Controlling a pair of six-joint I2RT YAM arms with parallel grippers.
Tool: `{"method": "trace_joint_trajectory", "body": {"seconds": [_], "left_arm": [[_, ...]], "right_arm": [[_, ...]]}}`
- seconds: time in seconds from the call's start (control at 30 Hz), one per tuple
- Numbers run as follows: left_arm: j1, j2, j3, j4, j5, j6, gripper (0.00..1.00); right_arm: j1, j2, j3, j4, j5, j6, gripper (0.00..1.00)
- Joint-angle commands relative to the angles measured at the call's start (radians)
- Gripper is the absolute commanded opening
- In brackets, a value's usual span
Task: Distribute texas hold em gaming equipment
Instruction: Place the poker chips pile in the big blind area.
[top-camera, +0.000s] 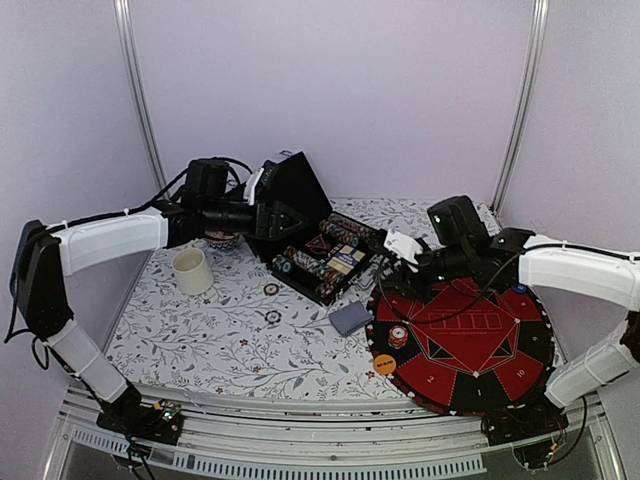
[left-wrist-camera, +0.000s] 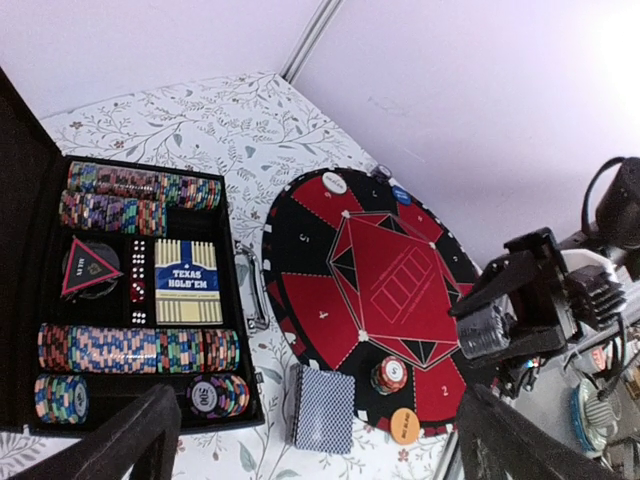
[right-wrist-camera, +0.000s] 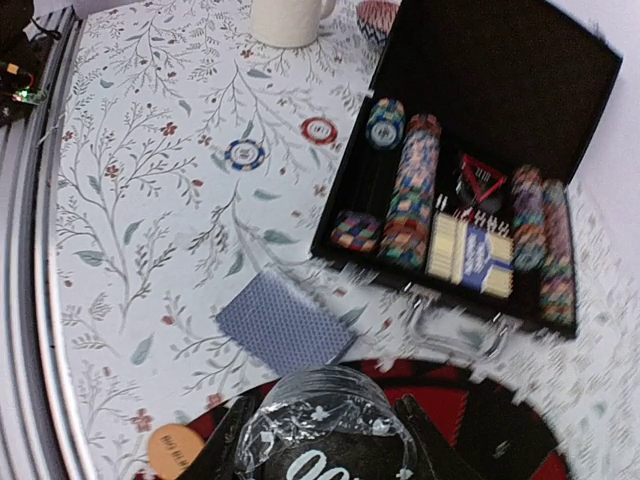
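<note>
The open black case (top-camera: 318, 262) holds rows of multi-coloured poker chips (left-wrist-camera: 135, 348) and a boxed Texas Hold'em deck (left-wrist-camera: 187, 281). A grey-blue card deck (top-camera: 350, 318) lies on the cloth beside the round red and black mat (top-camera: 470, 340). On the mat are a short chip stack (top-camera: 398, 336), an orange button disc (top-camera: 385, 365) and a blue one (top-camera: 519, 289). My right gripper (right-wrist-camera: 325, 430) hovers over the mat's near rim, shut on a plastic-wrapped roll of dark chips (right-wrist-camera: 320, 415). My left gripper (left-wrist-camera: 320, 450) hangs open and empty by the case lid (top-camera: 295, 190).
A cream cup (top-camera: 193, 270) stands at the left, with a pink patterned dish (top-camera: 220, 240) behind it under the left arm. Two loose chips (top-camera: 271, 289) (top-camera: 273, 317) lie on the floral cloth in front of the case. White walls close in the back and sides.
</note>
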Motion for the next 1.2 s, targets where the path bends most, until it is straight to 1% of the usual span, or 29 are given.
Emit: {"method": "trace_joint_trajectory", "body": {"seconds": [0.0, 0.03, 0.13, 0.2, 0.37, 0.47, 0.57, 0.93, 1.07, 1.17], "left_arm": [[0.016, 0.019, 0.003, -0.035, -0.039, 0.040, 0.98], [0.016, 0.024, 0.004, -0.032, -0.038, 0.040, 0.98], [0.018, 0.038, 0.015, -0.031, -0.032, 0.038, 0.98], [0.018, 0.042, 0.023, -0.036, -0.028, 0.042, 0.98], [0.019, 0.045, 0.029, -0.051, -0.037, 0.052, 0.98], [0.019, 0.047, 0.027, -0.051, -0.040, 0.047, 0.98], [0.018, 0.042, 0.028, -0.055, -0.043, 0.046, 0.98], [0.019, 0.038, 0.031, -0.068, -0.068, 0.054, 0.98], [0.018, 0.038, 0.031, -0.066, -0.068, 0.059, 0.98], [0.019, 0.038, 0.033, -0.065, -0.068, 0.059, 0.98]], "right_arm": [[0.009, -0.096, -0.191, -0.071, 0.020, 0.378, 0.02], [0.019, -0.107, -0.231, -0.058, 0.052, 0.477, 0.01], [0.089, -0.106, -0.291, -0.069, 0.120, 0.652, 0.01], [0.118, -0.122, -0.327, -0.062, 0.150, 0.707, 0.02], [0.120, -0.140, -0.413, -0.027, 0.181, 0.838, 0.02], [0.121, -0.114, -0.427, -0.001, 0.229, 0.853, 0.02], [0.120, -0.085, -0.430, 0.011, 0.239, 0.852, 0.02], [0.120, -0.039, -0.447, 0.010, 0.230, 0.893, 0.02], [0.121, -0.016, -0.455, 0.065, 0.222, 0.911, 0.04], [0.120, 0.034, -0.445, 0.082, 0.229, 0.916, 0.05]]}}
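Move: The right hand already holds the wrapped black poker chips pile; its spot in the big blind area lies about 8 cm back, 8 cm right and 18 cm below. From that hand, the red chip stack is some 4 cm back and 3 cm right, the orange big blind button 10 cm straight back, the blue card deck 8 cm left, level ahead, all nearly 20 cm below. From the empty left hand the spot is roughly 17 cm back, 30 cm right and 23 cm down. Tipping down, the right hand lowers its pile about 17 cm, back-rightward beside the red stack; left hand dips. ##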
